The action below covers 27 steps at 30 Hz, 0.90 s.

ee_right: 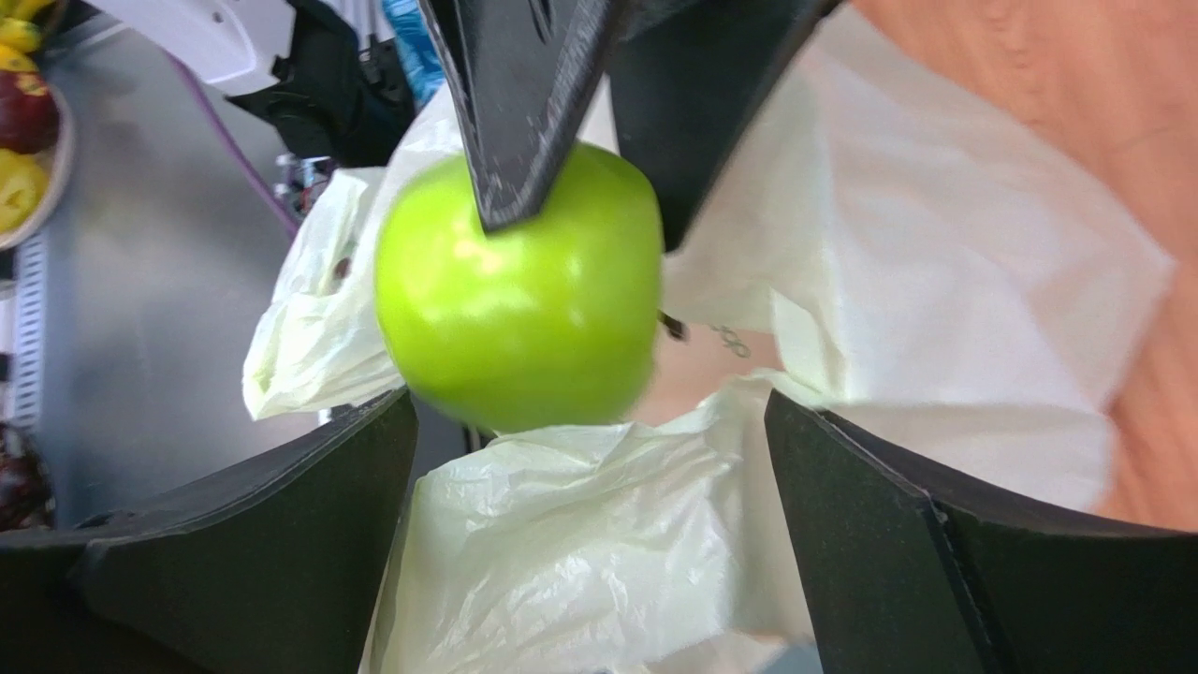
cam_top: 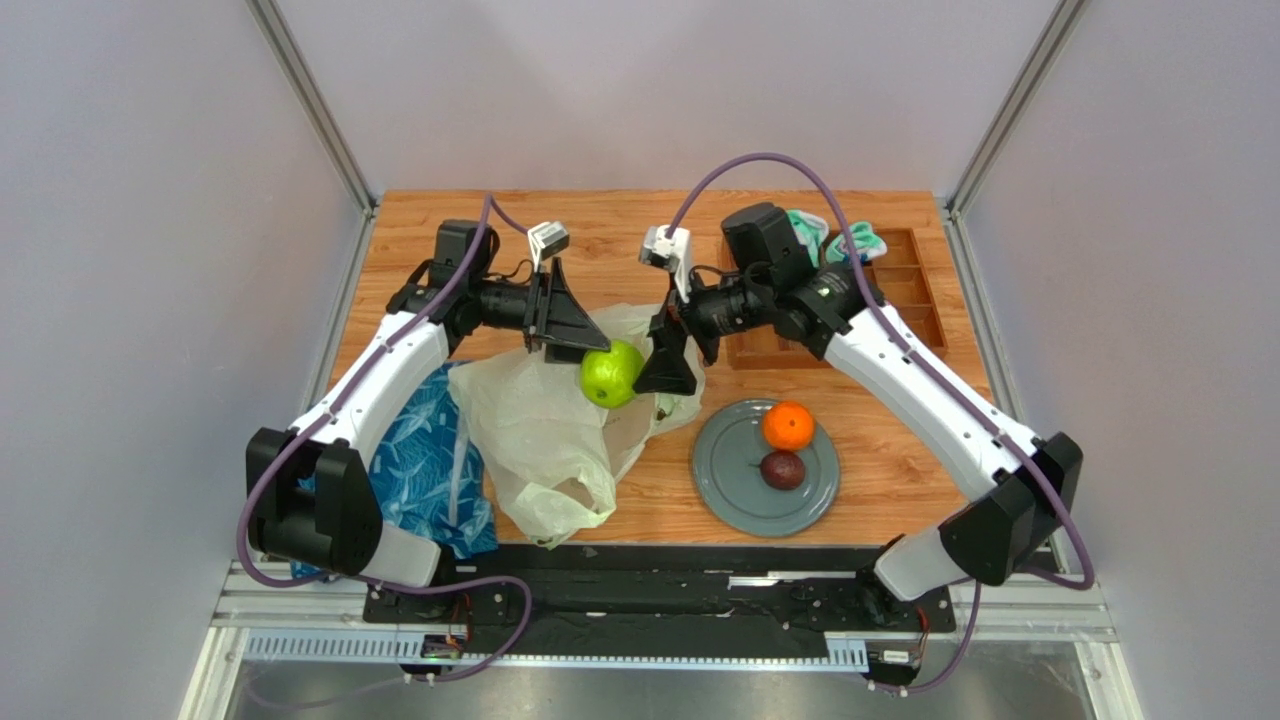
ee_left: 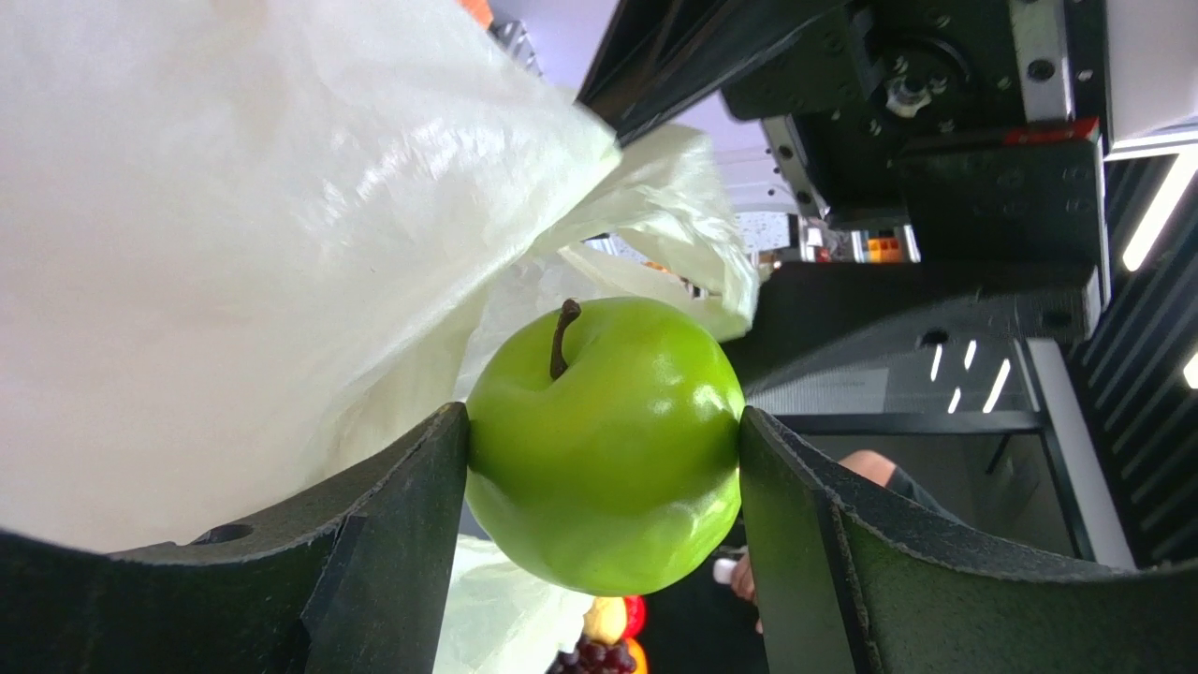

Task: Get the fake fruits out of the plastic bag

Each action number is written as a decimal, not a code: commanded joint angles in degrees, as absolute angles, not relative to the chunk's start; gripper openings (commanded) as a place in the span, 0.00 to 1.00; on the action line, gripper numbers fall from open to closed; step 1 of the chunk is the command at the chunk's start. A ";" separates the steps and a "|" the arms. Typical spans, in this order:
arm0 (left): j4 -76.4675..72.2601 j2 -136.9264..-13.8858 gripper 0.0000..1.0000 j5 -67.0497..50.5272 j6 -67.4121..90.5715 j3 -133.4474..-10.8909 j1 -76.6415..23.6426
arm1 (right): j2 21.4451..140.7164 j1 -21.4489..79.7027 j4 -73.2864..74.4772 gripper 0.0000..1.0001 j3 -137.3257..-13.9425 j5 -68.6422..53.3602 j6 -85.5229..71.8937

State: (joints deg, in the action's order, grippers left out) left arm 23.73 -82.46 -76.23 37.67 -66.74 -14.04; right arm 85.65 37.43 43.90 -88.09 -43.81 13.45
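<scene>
A glossy green apple (cam_top: 610, 374) hangs above the mouth of the pale yellow-green plastic bag (cam_top: 541, 435). My left gripper (cam_top: 598, 357) is shut on it. In the left wrist view the apple (ee_left: 605, 443) is pinched on both sides between the fingers of the left gripper (ee_left: 605, 471). My right gripper (cam_top: 666, 375) stands open just right of the apple. In its wrist view the apple (ee_right: 513, 302) lies beyond the right gripper (ee_right: 591, 421), with only the bag (ee_right: 605, 548) between its fingers. An orange (cam_top: 787, 426) and a dark brown-purple fruit (cam_top: 781, 470) lie on the grey plate (cam_top: 724, 477).
A blue leaf-patterned bag (cam_top: 428, 465) lies by the left arm's base. A wooden compartment tray (cam_top: 909, 300) stands at the back right, with teal-and-white socks (cam_top: 834, 237) behind the right arm. The table's side rails run close on both sides.
</scene>
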 commanded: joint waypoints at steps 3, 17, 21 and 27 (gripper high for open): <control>19.69 -82.00 0.00 -80.33 41.13 -69.08 -13.27 | 75.15 36.56 32.56 1.00 -82.54 -37.63 14.86; 18.46 -80.95 0.00 -80.16 42.71 -69.61 -13.27 | 85.34 41.22 30.24 1.00 -87.45 -41.65 11.96; 17.58 -80.77 0.00 -79.98 43.15 -69.43 -13.27 | 85.87 42.62 28.48 1.00 -87.19 -42.53 10.90; 17.32 -81.03 0.00 -79.10 43.07 -69.34 -12.83 | 86.66 42.98 28.21 0.99 -87.71 -43.86 6.95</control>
State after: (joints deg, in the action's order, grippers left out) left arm 18.92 -82.39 -77.23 42.22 -66.89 -12.93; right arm 86.11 43.07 31.48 -85.21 -43.59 9.72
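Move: The left fingers already pinch the green apple, its middle about 1 cm right of and 1 cm behind their hand point. From the wide-open right hand the apple lies about 6 cm left and 1 cm back, roughly level. From the left hand, the bag lies some 5 cm left, 3 cm back and 19 cm below; the orange on the plate about 24 cm right, 2 cm back and 22 cm below. Lift the right gripper about 4 cm, swinging slightly right and tipping its fingers more downward, then sink most of the way back and sweep it about 6 cm left to the left fingertips, fingers wide open. Hold the left gripper nearly still, about 1 cm higher, gripping the apple at first; near the end its fingers snap from about three-quarters open to fully shut, the apple no longer between them. ##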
